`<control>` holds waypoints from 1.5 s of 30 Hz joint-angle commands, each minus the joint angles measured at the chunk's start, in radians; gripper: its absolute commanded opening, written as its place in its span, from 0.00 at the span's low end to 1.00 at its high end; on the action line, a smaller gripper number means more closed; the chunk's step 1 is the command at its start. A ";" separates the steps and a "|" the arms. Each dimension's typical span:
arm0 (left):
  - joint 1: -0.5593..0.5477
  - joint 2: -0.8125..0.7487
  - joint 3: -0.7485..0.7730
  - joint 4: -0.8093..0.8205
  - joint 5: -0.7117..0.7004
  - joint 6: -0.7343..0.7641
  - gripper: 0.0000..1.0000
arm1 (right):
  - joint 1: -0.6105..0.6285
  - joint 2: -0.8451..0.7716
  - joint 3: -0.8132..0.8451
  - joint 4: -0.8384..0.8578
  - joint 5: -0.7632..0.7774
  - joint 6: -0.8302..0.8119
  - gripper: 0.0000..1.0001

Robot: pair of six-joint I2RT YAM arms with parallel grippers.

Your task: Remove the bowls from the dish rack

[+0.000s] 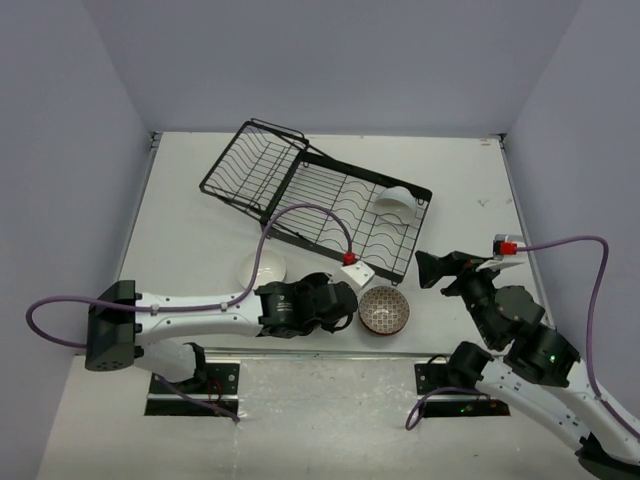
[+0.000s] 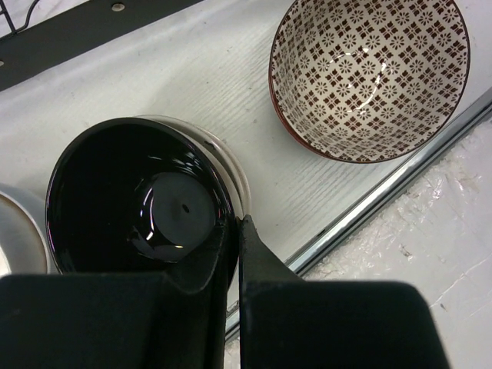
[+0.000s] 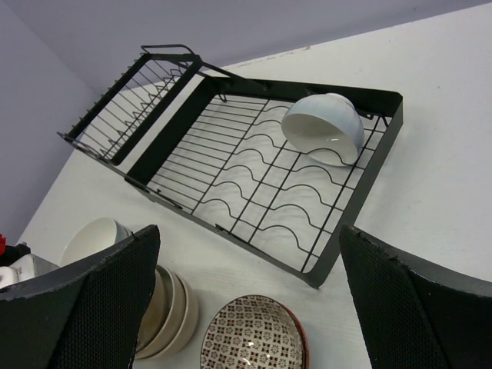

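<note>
The black wire dish rack (image 1: 300,190) lies across the middle of the table, and its flat section (image 3: 361,207) holds one white bowl (image 3: 323,129) tipped on its side at the far right end. My left gripper (image 2: 234,227) is shut on the near rim of a black-inside bowl (image 2: 138,200), one finger inside and one outside. That bowl sits nested on a stack of beige bowls (image 3: 173,307). A brown-patterned bowl (image 2: 369,77) stands on the table just right of it. My right gripper (image 3: 246,307) hangs open and empty to the right of the rack's near corner.
A white bowl (image 1: 263,267) stands on the table left of the stack, near the rack's front edge. A metal strip (image 2: 384,200) marks the table's near edge, close to the stacked bowls. Grey walls close in the table on three sides.
</note>
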 commanded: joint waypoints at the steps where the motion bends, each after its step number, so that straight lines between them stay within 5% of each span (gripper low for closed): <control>1: -0.014 0.020 0.085 -0.016 -0.042 0.040 0.00 | -0.001 0.019 0.005 0.004 -0.016 -0.012 0.99; 23: -0.051 0.110 0.129 -0.107 -0.153 0.037 0.00 | 0.000 0.022 -0.002 0.013 -0.021 -0.012 0.99; 26: -0.057 0.099 0.134 -0.110 -0.165 0.028 0.18 | 0.000 0.028 -0.002 0.014 -0.021 -0.012 0.99; 27: -0.057 0.096 0.136 -0.110 -0.170 0.025 0.32 | 0.000 0.030 -0.002 0.014 -0.022 -0.012 0.99; 34: -0.059 0.047 0.148 -0.113 -0.199 0.011 0.58 | -0.001 0.043 -0.005 0.027 -0.027 -0.007 0.99; 37: -0.057 0.010 0.168 -0.117 -0.239 -0.006 0.96 | 0.000 0.077 -0.005 0.037 -0.036 0.005 0.99; 39: -0.046 -0.012 0.188 -0.134 -0.289 -0.040 1.00 | -0.001 0.125 0.005 0.045 -0.044 0.021 0.99; 43: 0.168 -0.105 0.206 -0.110 -0.276 -0.092 1.00 | -0.021 0.312 0.073 0.063 -0.086 0.113 0.99; 45: 0.275 -0.177 0.183 -0.050 -0.286 -0.100 1.00 | -0.137 0.372 0.070 0.166 -0.210 0.152 0.99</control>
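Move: The left hand holds the black bowl by its near right rim, just above the pale stack, whose middle lies about 4 cm ahead, 3 cm left and 6 cm below. The patterned bowl is 12 cm right, 2 cm ahead; the white bowls 18 cm left, 12 cm ahead, both some 7 cm lower. From the right hand the stack is about 23 cm left, 1 cm back, 21 cm below. Left hand lowers the black bowl 2 cm onto the stack, opens, retreats 11 cm up-forward; right starts left and down. ##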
